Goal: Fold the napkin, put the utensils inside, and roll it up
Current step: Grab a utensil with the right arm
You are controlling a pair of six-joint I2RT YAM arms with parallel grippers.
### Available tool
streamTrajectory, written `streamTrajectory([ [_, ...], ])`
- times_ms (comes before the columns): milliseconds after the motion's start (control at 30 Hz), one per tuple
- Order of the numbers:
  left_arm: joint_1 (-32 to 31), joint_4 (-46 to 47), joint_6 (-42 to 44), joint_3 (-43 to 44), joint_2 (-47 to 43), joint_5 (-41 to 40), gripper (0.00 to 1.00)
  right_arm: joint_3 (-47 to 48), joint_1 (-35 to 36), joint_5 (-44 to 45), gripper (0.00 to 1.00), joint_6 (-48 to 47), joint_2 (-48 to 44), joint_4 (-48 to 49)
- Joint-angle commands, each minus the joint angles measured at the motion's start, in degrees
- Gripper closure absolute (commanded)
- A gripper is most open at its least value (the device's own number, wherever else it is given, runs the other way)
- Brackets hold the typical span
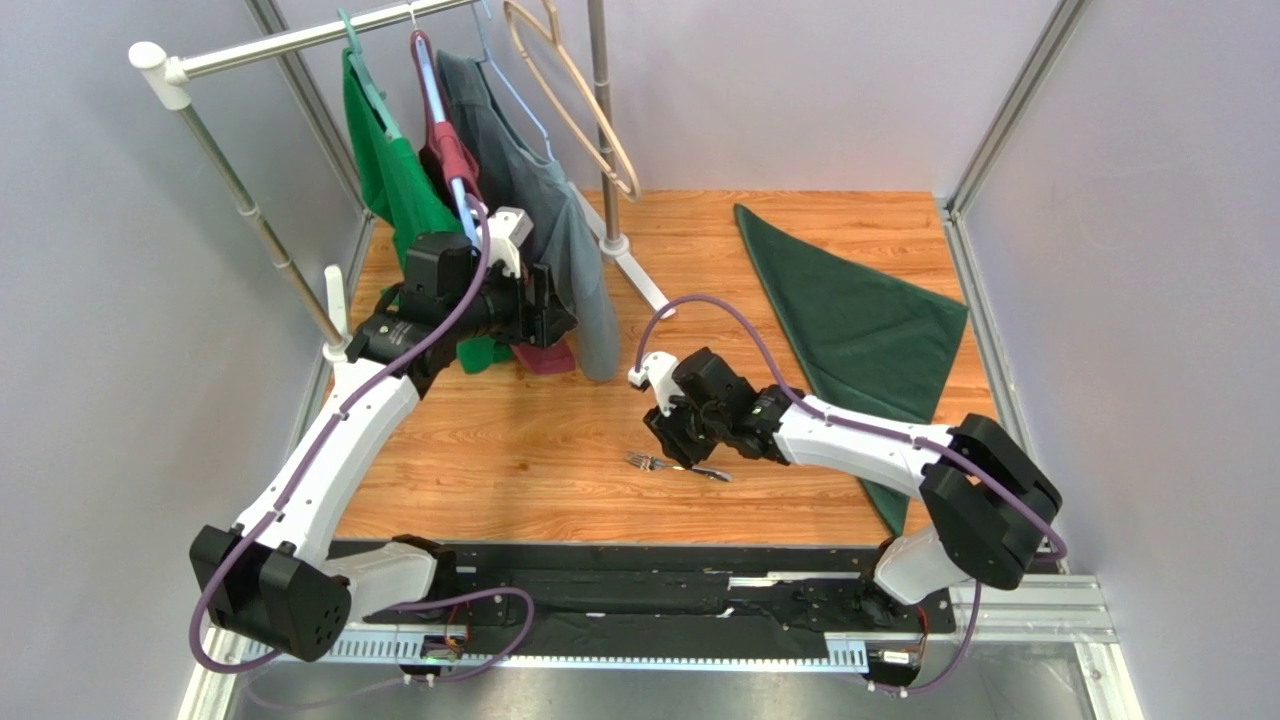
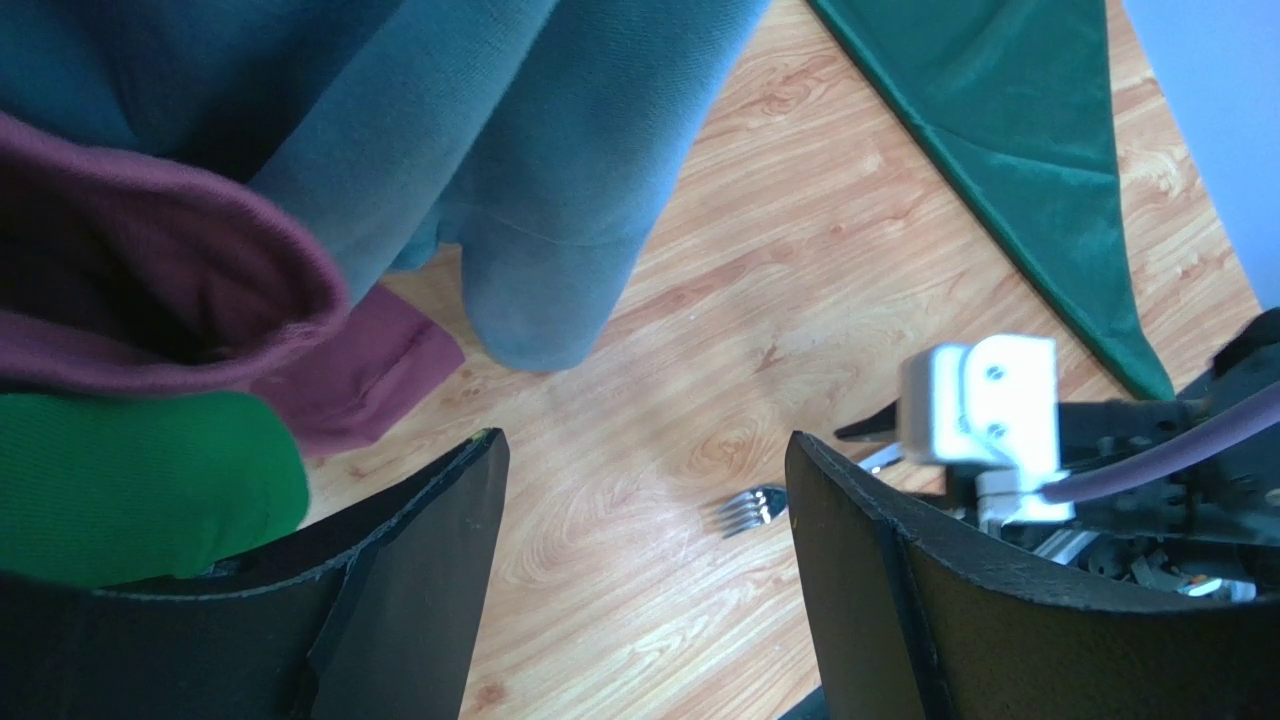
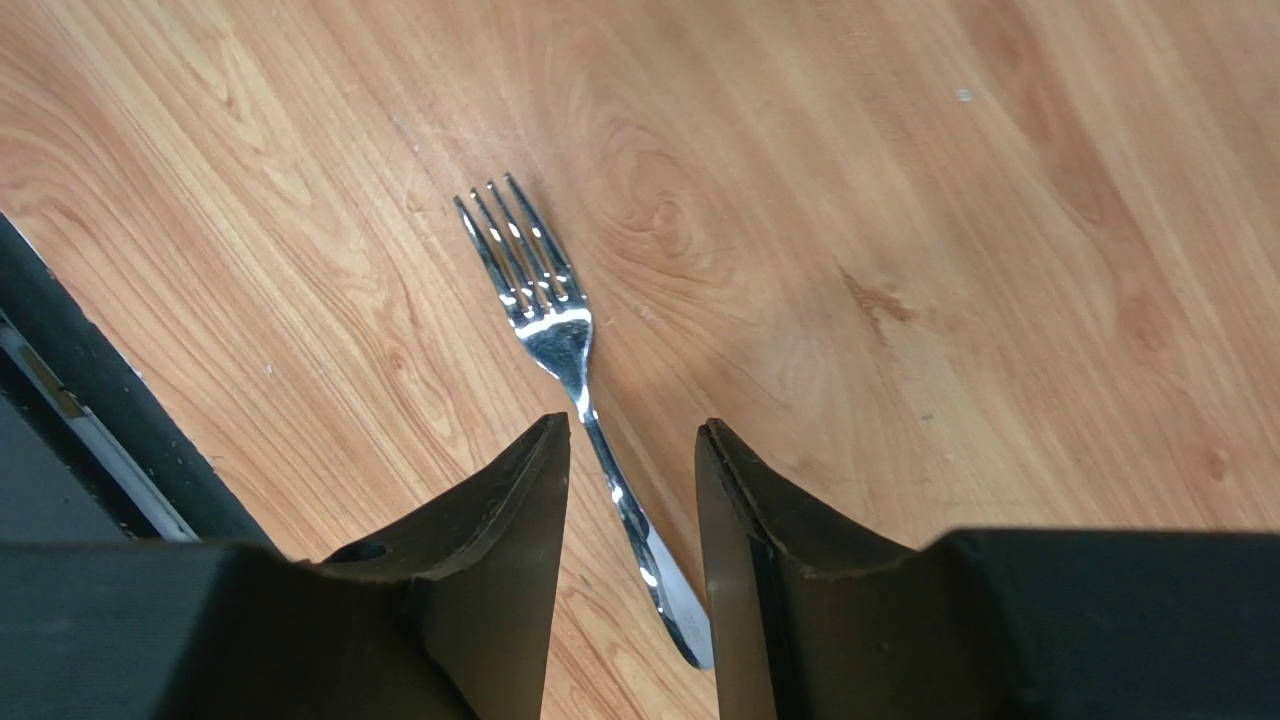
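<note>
The dark green napkin (image 1: 857,323) lies folded into a triangle at the table's back right, and its edge also shows in the left wrist view (image 2: 1037,165). The silver fork (image 1: 676,465) lies flat on the wood near the middle front, tines to the left. My right gripper (image 1: 672,446) is low over it. In the right wrist view the fork (image 3: 549,308) has its handle running between the fingers of the right gripper (image 3: 631,428), with bare wood showing on both sides of it. My left gripper (image 2: 643,438) stands open and empty beside the hanging clothes, the fork's tines (image 2: 747,510) showing between its fingers.
A clothes rack (image 1: 248,210) stands at the back left with a bright green shirt (image 1: 394,173), a maroon garment (image 1: 451,150), a grey-green shirt (image 1: 564,240) and bare hangers (image 1: 579,90). Its foot (image 1: 639,278) reaches onto the table. Walls close in on both sides.
</note>
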Motion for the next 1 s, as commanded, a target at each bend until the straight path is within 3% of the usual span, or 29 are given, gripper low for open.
streamTrajectory([
  [0,0.40,1.46,1.39,-0.21,-2.66,1.01,0.23,0.64,2.86,2.15,0.59,-3.78,2.83,1.34],
  [600,0.49,2.07,0.69,-0.56,-3.37,2.42,0.23,-0.15,6.56,9.54,0.65,-3.35,7.31,-2.09],
  [967,0.49,2.16,0.34,-0.65,-3.45,2.25,0.23,2.66,6.82,9.36,0.90,-2.73,10.30,-4.82],
])
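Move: The fork lies nearly under the right hand, about 2 cm back and 5 cm below it, tines pointing to the robot's left. From this hand, the folded green napkin's middle is some 14 cm ahead and 24 cm to the right. The rack's white foot is about 27 cm ahead and 8 cm left, both likewise 5 cm down. From the left hand, the fork is roughly 11 cm back, 14 cm right and 25 cm down. Right hand sinks about 5 cm and back 2, tilts some 15 degrees, then closes its fingers on the fork's handle. ##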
